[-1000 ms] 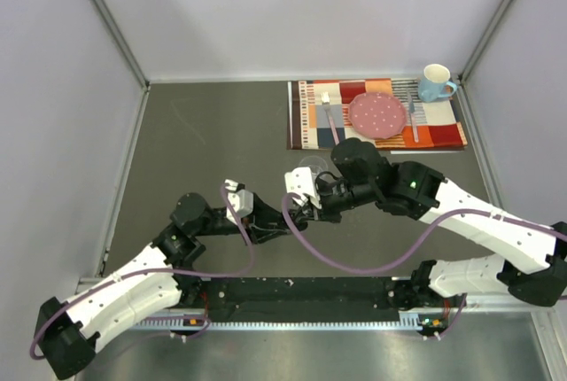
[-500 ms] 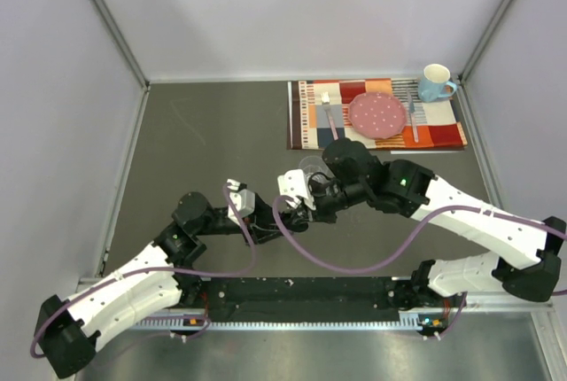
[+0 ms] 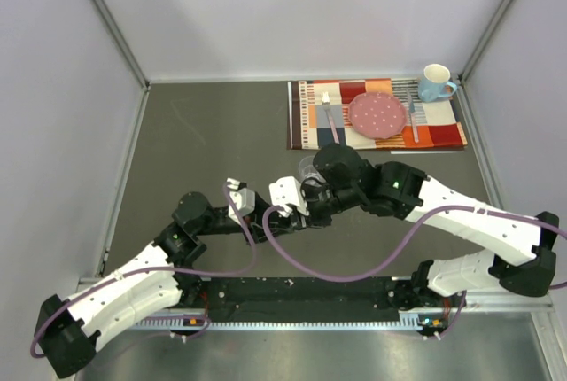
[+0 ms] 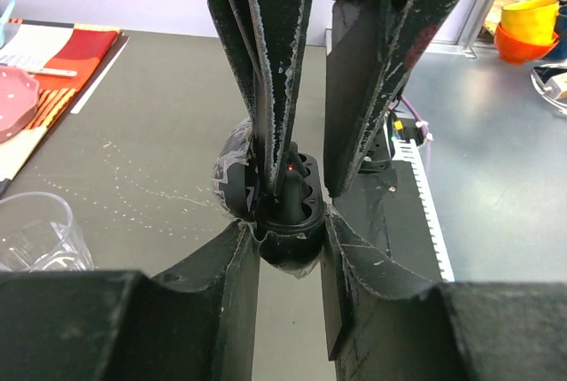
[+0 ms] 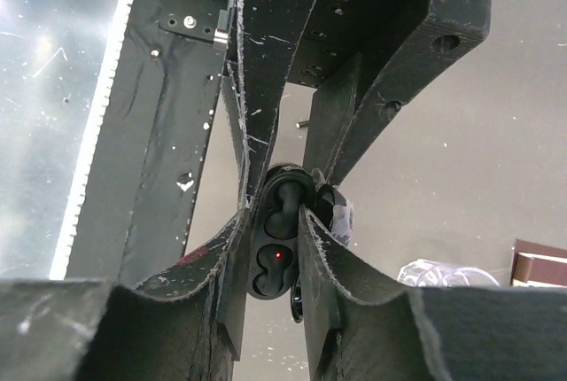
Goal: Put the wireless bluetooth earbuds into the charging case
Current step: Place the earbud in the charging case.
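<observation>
The black charging case point(image 4: 288, 244) lies open between my left gripper's point(image 4: 288, 221) fingers, which are shut on its sides. One earbud point(image 4: 291, 184) stands stem-up in a well, a red light glowing beside it. My right gripper point(image 5: 275, 214) hangs right over the case point(image 5: 275, 270), jaws slightly apart, straddling the seated earbud point(image 5: 285, 199) without pinching it. The other well point(image 5: 277, 255) shows only the red light. In the top view both grippers meet at mid-table point(image 3: 275, 220), and the case is hidden beneath them.
A clear plastic cup point(image 3: 310, 168) stands just behind the grippers on the grey table. At the back right, a striped placemat point(image 3: 310, 120) carries a pink plate point(image 3: 376, 113), a fork and a blue mug point(image 3: 435, 82). A black rail point(image 3: 301, 292) runs along the near edge.
My right arm has barely moved and is still over the case in the left gripper. Its jaws have parted a little. The left arm has stayed put.
</observation>
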{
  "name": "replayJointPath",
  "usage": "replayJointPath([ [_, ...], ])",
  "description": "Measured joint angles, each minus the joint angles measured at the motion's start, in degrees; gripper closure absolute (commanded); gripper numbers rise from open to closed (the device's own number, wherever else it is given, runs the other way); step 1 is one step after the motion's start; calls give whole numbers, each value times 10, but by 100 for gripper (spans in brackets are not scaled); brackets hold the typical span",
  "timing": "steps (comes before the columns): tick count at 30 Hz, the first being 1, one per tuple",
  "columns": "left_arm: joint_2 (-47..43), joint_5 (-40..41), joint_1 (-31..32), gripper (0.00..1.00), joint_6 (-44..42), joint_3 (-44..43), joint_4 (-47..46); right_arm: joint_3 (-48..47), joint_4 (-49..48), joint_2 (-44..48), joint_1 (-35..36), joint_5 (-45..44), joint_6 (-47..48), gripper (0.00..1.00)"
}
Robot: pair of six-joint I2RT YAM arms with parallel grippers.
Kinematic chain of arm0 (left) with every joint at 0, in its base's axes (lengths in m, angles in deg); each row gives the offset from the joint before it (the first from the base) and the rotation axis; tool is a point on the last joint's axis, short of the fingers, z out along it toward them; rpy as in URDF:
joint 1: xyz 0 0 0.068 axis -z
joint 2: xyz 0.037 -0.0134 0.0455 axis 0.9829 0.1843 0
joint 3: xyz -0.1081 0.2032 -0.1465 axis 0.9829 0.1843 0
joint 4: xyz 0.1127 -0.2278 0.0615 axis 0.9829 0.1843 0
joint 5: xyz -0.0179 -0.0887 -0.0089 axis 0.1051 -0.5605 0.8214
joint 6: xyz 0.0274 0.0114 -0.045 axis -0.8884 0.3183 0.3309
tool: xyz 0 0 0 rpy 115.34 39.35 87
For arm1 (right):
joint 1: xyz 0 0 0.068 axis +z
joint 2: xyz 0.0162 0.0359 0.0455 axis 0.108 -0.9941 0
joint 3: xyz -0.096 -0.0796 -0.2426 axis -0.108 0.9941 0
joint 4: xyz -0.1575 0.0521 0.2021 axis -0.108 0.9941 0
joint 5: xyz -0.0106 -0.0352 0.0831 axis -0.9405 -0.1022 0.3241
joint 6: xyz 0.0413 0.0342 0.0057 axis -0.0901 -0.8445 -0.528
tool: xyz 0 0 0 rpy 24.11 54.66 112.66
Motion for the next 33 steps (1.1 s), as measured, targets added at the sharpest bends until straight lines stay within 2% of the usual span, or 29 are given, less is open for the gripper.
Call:
replayJointPath([
  [11, -1, 24, 0, 100, 0, 0, -10, -14, -3, 9, 3, -14, 3, 63],
  [17, -10, 41, 0, 100, 0, 0, -11, 10, -52, 70, 3, -25, -7, 60],
  [18, -11, 44, 0, 100, 0, 0, -11, 18, -66, 84, 3, -28, -10, 59],
  [20, -13, 52, 0, 100, 0, 0, -12, 36, -99, 113, 3, -37, -23, 49],
  [23, -19, 66, 0, 100, -1, 0, -11, 75, -157, 158, 3, -76, -57, 40],
  [27, -30, 86, 0, 100, -4, 4, -12, 108, -213, 181, 3, -183, -136, 28],
  [30, -36, 101, 0, 100, -6, 6, -11, 118, -233, 176, -2, -255, -205, 25],
  [33, -44, 116, 0, 100, -7, 6, -11, 122, -233, 162, -31, -275, -291, 23],
])
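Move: The charging case, open and with both earbuds in its wells, is held at the left fingertips, its middle some 2 cm to the right of the left hand. From the right hand, the case lies about 2 cm to the left and 2 cm below, roughly level fore and aft. The drinking glass stands about 19 cm ahead of the right hand and 6 cm to its right. The loose pair of earbuds lies some 8 cm to the left and 4 cm ahead, both far below on the table. The case stays pinched in the left hand, which carries it about 3 cm forward and 2 cm up while turning slightly counter-clockwise. The right hand draws away from the seated earbud, first rising some 8 cm and easing right, then sweeping about 7 cm forward past the open-lid side; its fingers open wide, tip up towards level and swing some 40 degrees clockwise to point more forward. ##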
